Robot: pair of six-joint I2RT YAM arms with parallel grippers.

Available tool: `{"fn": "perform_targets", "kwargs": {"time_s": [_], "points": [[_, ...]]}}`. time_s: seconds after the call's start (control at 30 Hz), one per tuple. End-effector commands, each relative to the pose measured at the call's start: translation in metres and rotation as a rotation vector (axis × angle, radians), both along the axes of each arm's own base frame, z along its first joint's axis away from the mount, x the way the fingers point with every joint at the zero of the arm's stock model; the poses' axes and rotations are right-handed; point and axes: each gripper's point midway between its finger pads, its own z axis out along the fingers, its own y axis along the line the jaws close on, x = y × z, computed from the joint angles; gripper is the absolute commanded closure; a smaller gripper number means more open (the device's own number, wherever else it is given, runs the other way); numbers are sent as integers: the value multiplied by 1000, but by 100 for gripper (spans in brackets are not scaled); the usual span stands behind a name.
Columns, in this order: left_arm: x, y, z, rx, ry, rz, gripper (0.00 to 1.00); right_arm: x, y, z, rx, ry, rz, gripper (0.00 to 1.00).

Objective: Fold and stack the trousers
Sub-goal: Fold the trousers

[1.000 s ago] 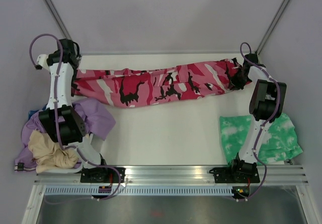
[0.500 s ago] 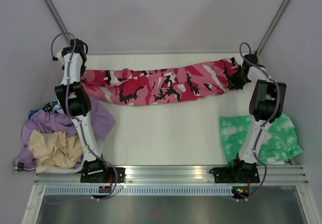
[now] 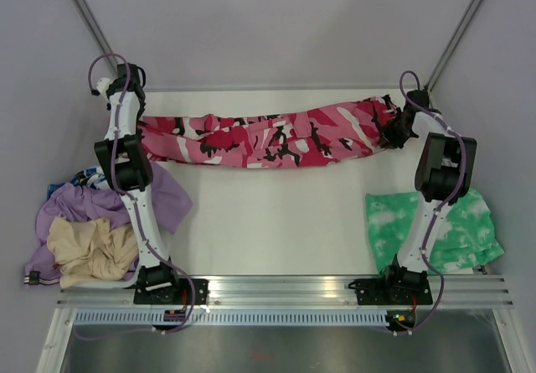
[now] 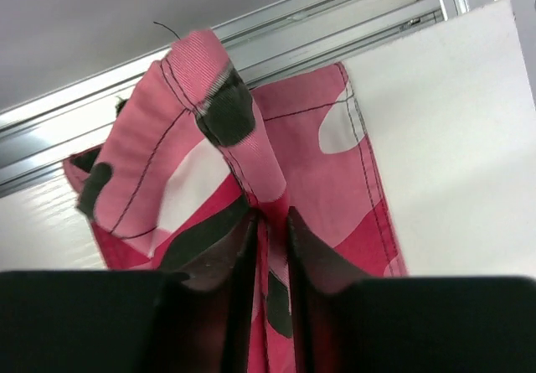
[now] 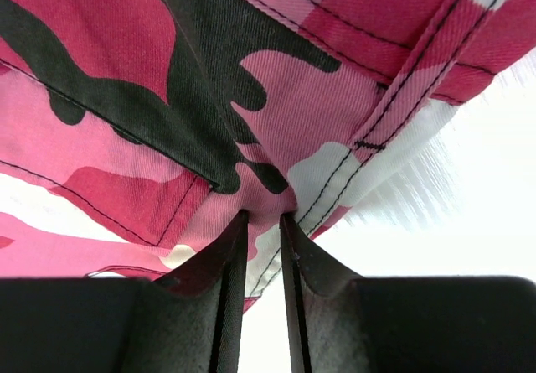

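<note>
The trousers (image 3: pixel 251 142), in pink, red, white and black camouflage, lie stretched left to right across the far part of the table. My left gripper (image 3: pixel 136 124) is at their left end, by the back left corner. In the left wrist view its fingers (image 4: pixel 272 218) pinch a raised fold of the hem (image 4: pixel 209 96), with only a narrow gap between them. My right gripper (image 3: pixel 390 130) holds the right end. In the right wrist view the gripper (image 5: pixel 264 215) is shut on a seamed edge of the cloth (image 5: pixel 251 96).
A lilac garment (image 3: pixel 163 193) and a beige one (image 3: pixel 84 251) are heaped at the left edge. A green-and-white tie-dye garment (image 3: pixel 469 222) lies at the right, beside the right arm. An aluminium rail (image 3: pixel 285 289) runs along the near edge.
My left arm moved down toward the back left corner, carrying the trousers' left end back. The cloth now lies straighter and flatter. The right arm has not moved.
</note>
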Motion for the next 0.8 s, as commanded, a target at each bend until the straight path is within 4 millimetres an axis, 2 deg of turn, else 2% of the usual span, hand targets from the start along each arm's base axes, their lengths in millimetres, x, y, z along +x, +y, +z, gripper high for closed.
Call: {"fn": "perform_targets", "kwargs": {"time_s": [0.0,0.07,0.1,0.2,0.27,0.37,0.4,0.43,0.47,0.5,0.53,0.57,0.6,0.63,0.7,0.73,0.77], "points": [[17,14,-2,9,-78,52,72,37,1,15,17,-128,-10,72],[5,14,-9,-3,-44,80,58,47,-1,30,16,-171,-10,71],[4,14,-8,-1,-42,79,43,50,0,35,13,-188,-2,71],[3,11,7,2,-55,40,24,58,-2,55,-8,-250,23,68],[3,9,26,9,-68,-6,17,61,0,69,-23,-290,61,62],[0,3,58,14,-106,-64,12,61,12,89,-18,-353,138,50],[-3,1,65,15,-114,-74,9,64,23,98,-4,-390,185,43],[-9,-2,65,10,-101,-83,8,62,27,107,-15,-418,213,40],[-17,-3,83,14,-123,-77,8,63,35,114,-18,-442,236,37],[-22,-7,88,8,-129,-82,8,63,40,119,-16,-457,255,31],[-30,-12,80,-15,-107,-91,8,60,47,130,-7,-480,278,29],[-37,-18,97,-15,-134,-96,8,58,54,134,-13,-490,301,28],[-42,-23,99,-23,-135,-99,8,56,57,138,-17,-495,314,26],[-46,-36,95,-50,-128,-114,8,53,61,148,-28,-511,330,25],[-51,-56,104,-86,-151,-128,8,50,72,161,-53,-535,379,24],[-49,-77,105,-98,-146,-151,7,51,77,167,-62,-550,396,24],[-59,-91,98,-117,-94,-143,7,51,84,173,-74,-564,421,23]]}}
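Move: The left hand has the trousers' left end in its fingers, with the middle of that end about 4 cm to its left, 2 cm back and some 5 cm lower. The purple cloth is roughly 33 cm back from it, almost straight behind. The right hand is low on the near edge of the trousers' right end, whose middle is about 5 cm ahead and 2 cm right; the green cloth lies some 33 cm back and 3 cm right. Down by a bare 1.5 cm goes the left hand, opening wide to let go of the trousers' left end, then up about 10 cm, back and left. The right hand first draws its pinched edge forward about 3 cm while rising slightly, then opens and lifts off up and left, its fingers tipping up and turning counter-clockwise, some 30 degrees in all. ##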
